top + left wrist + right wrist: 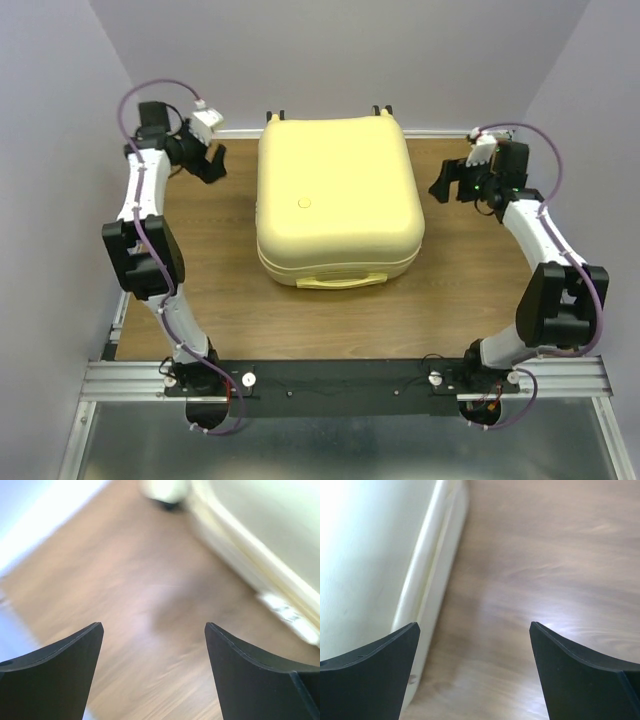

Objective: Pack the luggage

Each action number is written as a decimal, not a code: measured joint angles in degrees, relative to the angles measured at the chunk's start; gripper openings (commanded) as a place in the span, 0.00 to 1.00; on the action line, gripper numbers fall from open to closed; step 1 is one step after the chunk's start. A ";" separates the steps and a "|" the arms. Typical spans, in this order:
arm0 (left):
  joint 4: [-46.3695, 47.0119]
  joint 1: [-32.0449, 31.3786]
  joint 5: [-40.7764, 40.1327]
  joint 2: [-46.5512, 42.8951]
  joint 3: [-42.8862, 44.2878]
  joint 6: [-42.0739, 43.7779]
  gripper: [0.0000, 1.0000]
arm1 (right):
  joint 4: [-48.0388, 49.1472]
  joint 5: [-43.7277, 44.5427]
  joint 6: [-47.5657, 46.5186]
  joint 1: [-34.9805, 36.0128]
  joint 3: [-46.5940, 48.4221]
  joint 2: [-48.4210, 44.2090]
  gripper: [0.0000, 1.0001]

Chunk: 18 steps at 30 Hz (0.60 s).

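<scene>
The luggage (335,195) is a large pale-yellow hard-shell suitcase lying flat and closed in the middle of the wooden table (230,290), its handle toward the near side and its wheels toward the back wall. My left gripper (210,163) hovers to its left near the back, open with nothing between its fingers. In the left wrist view the luggage side (260,535) runs along the right. My right gripper (450,183) hangs just off the luggage's right side, open and empty. The right wrist view has the luggage shell (375,565) at left.
Pale walls close in the table at the back and both sides. A metal rail (340,380) carrying both arm bases runs along the near edge. Bare wood (545,570) lies beneath the right gripper.
</scene>
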 measured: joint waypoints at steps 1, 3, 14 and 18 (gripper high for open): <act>0.28 1.46 -1.25 -0.85 2.36 -1.95 0.92 | 0.07 0.28 0.20 -1.18 0.94 -0.37 1.00; 0.57 4.33 -3.52 -3.17 6.16 -5.68 0.92 | 0.04 1.25 0.74 -3.23 2.89 -1.55 1.00; 5.66 6.27 -9.53 -31.19 -6.56 -16.04 0.93 | -1.97 5.70 8.83 -4.74 5.49 -14.40 1.00; 6.80 6.29 -10.29 -39.80 -17.16 -17.70 0.93 | -3.76 6.05 10.91 -4.74 0.52 -21.62 1.00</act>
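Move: The closed suitcase lies flat between the open, empty hands. Its middle is about 26 cm right of the left hand and 5 cm back, and about 25 cm left of the right hand and level with it, 8 cm below both. Its yellow front handle sits some 27 cm back and 28 cm right of the left hand, and about 20 cm back and 24 cm left of the right hand. Up and away from the suitcase's sides go both empty hands, fingers staying wide open. The left swings outward some 7 cm while rising steeply to about 19 cm, then draws back towards its base and dips slightly, its fingers tipping up and turning counter-clockwise about 20 degrees each. The right rises roughly 13 cm, easing rightward first and back later, its fingers tipping up and turning clockwise some 15 degrees. ##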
